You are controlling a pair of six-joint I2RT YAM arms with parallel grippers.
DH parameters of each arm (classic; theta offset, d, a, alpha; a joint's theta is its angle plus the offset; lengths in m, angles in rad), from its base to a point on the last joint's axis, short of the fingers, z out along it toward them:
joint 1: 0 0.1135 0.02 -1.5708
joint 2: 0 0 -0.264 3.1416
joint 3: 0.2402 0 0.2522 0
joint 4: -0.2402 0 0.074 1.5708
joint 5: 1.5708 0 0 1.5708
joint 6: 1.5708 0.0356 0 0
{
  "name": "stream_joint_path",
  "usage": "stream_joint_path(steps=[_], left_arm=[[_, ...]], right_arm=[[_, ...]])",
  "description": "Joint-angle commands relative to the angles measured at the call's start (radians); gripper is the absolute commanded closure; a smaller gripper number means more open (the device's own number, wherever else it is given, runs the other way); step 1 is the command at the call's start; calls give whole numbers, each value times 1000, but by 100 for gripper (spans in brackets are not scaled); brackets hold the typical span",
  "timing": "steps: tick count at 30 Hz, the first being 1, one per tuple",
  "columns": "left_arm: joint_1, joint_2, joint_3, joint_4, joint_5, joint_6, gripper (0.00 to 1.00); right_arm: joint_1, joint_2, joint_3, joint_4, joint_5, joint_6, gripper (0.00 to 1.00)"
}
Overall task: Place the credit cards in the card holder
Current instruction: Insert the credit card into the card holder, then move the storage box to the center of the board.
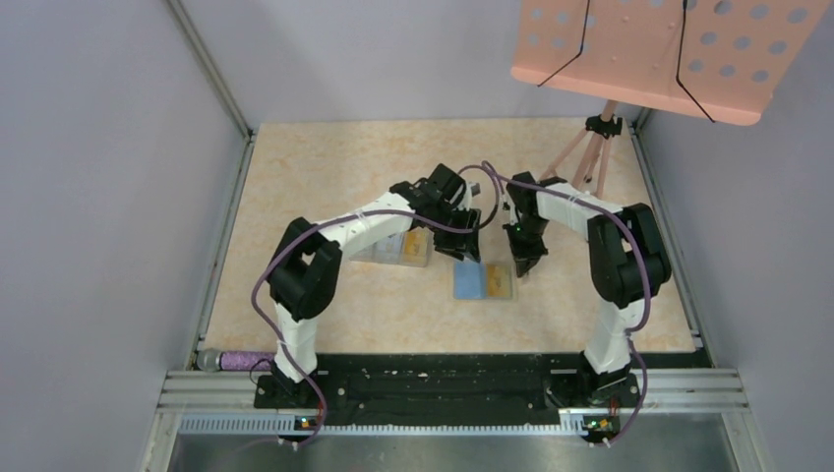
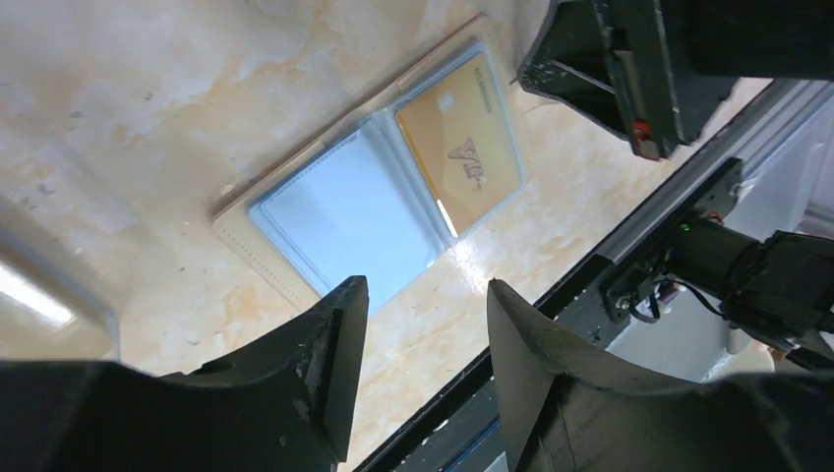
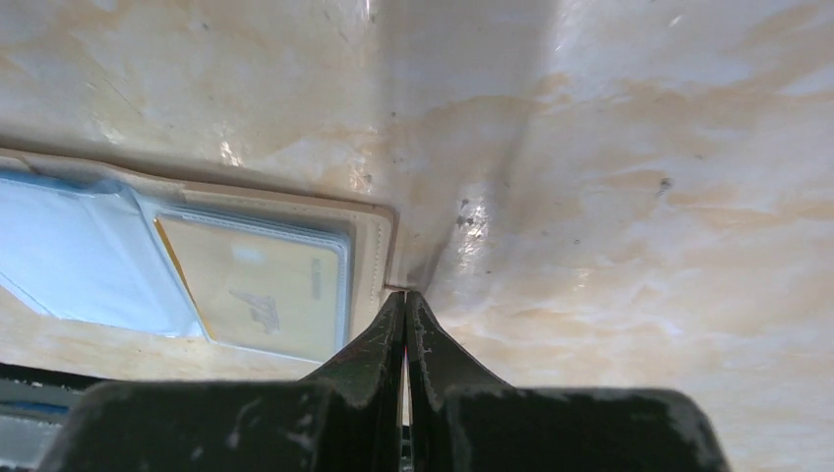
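Note:
The card holder (image 1: 472,283) lies open flat on the table, blue-grey lining up, with a yellow-orange credit card (image 1: 500,281) in its right pocket. The left wrist view shows the holder (image 2: 344,211) with that card (image 2: 462,152) behind clear plastic. My left gripper (image 2: 425,283) hangs open and empty above the holder's far edge. My right gripper (image 3: 405,295) is shut, its tips touching the holder's right edge (image 3: 374,246). Under the left forearm lie further flat cards (image 1: 408,246), silvery-grey and yellow-orange, partly hidden.
A pink perforated stand (image 1: 654,54) on a tripod (image 1: 595,157) stands at the back right. A purple-handled object (image 1: 231,360) lies at the front left by the black base rail (image 1: 443,379). Grey walls close in on both sides.

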Motion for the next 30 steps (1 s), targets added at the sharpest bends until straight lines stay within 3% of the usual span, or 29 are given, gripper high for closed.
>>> stream_joint_path(steps=[1,7,13,17,21,25,30], left_arm=[[45,-138,-49,101,-4,-18,46],[183,-275,-196,246,94,-97,46],[399,-392,-367,322,193,-141,45],[548,-435,-398,188,166,-56,46],[667,-429,-364,-20,10,68,45],[695,-395,-330,-122,-144,166,44],[692,-294,-299,-167,-130,219,45]], right_arm=[[-15,-75,71,-4,87,-26,100],[-6,-113,116,7,35,-28,70],[54,-86,171,6,-17,-10,52],[99,-53,228,2,-55,7,46],[118,-24,285,0,-118,26,42],[119,-3,338,-5,-152,32,37],[119,34,408,-37,-174,27,36]])
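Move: The clear card box is about 18 cm to the left hand's left, 8 cm ahead and 7 cm below. Its leftmost VIP card is some 25 cm left and 9 cm ahead, its gold cards 11 cm left and 8 cm ahead. The card holder lies 5 cm right, 1 cm nearer the base and 8 cm lower. From the right hand, the holder's middle is about 9 cm left, 1 cm back and 1 cm down, and the box 33 cm left and 8 cm ahead. The left hand, already empty and half open, leaves the holder in a low arch, rising about 6 cm and going some 7 cm forward as it sweeps nearly 30 cm left across the card box, then sinking about 5 cm beside and above the box's left end while turning roughly 35 degrees counter-clockwise. The right hand lifts away from the strap at the holder's right edge, first forward and up and then mostly left, about 9 cm left, 8 cm up and 6 cm forward, its shut fingers opening wide as it ends above and beyond the holder's far side. ##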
